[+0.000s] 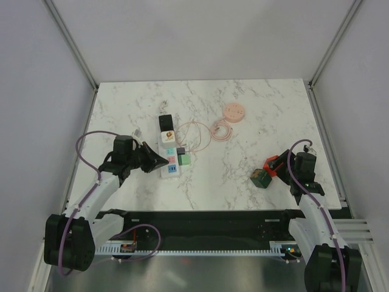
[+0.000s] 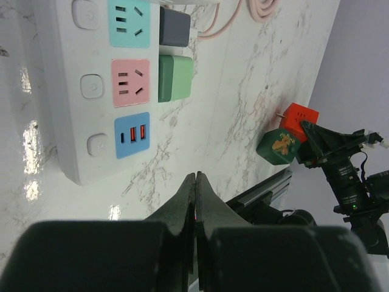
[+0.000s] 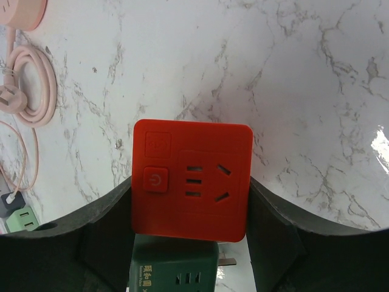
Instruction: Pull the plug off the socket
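The socket, a long white power strip (image 1: 171, 165) (image 2: 73, 91) with pink, green and blue outlets, lies left of centre. A light green plug (image 2: 176, 78) (image 1: 185, 160) and a grey one (image 2: 175, 27) sit against its right edge. My left gripper (image 1: 163, 161) (image 2: 196, 175) is shut and empty, its tip just off the strip's near end. My right gripper (image 1: 278, 165) (image 3: 191, 182) is shut on a red cube plug (image 3: 191, 179) (image 2: 301, 115), its fingers (image 3: 273, 210) pressing both sides. A dark green cube (image 3: 173, 264) (image 1: 261, 177) sits right beside the red one.
A black plug (image 1: 165, 121) and a white cube (image 1: 167, 137) occupy the strip's far end. A round pink disc (image 1: 233, 112) with a coiled pink cable (image 1: 222, 129) (image 3: 30, 85) lies behind the centre. Grey walls enclose the marble table (image 1: 255, 103).
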`<state>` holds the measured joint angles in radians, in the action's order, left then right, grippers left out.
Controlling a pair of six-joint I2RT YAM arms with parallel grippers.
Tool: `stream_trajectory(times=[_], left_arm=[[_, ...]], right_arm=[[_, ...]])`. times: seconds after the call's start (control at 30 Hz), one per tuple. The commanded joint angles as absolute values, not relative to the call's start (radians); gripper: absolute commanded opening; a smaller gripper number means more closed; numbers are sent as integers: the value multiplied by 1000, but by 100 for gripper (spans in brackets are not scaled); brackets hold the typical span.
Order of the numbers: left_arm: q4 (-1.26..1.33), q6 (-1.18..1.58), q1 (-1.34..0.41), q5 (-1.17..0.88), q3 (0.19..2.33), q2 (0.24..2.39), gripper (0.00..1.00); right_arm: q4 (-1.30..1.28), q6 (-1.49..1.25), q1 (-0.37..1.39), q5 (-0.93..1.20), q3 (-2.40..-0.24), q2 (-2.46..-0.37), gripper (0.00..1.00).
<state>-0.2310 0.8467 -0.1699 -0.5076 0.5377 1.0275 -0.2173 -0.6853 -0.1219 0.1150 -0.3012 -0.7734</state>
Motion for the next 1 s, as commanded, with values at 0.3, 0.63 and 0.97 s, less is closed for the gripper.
stream_trajectory(times=[0.3, 0.63, 0.97], left_arm=[[-250, 779, -172, -502, 620, 1049, 2], [-255, 762, -172, -497, 624, 1065, 2], [-275, 750, -172, -479, 635, 1065, 2]], right_arm=[[-202, -675, -140, 143, -308, -747, 55], [-230, -663, -146, 158, -337, -753, 79], [-342, -597, -146, 74, -433, -736, 98]])
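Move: The red plug is still between the right hand's fingers, its middle at or just under the hand point, right at its set-down spot. The green cube plug nearly touches it, about 3 cm back and 5 cm to the left. The pink cable coil lies some 20 cm ahead and 15 cm left, the pink round socket roughly 27 cm ahead and 10 cm left, both about 3 cm lower. From the left hand the red plug is about 37 cm right, 8 cm ahead and 7 cm lower. The red plug is kept in place beside the green one while the right hand all but stands still, easing back about half a centimetre. Then the fingers spread from partly to nearly fully open, letting go of the plug's sides, and the hand starts to rise off it, some 1.5 cm, edging slightly right. ##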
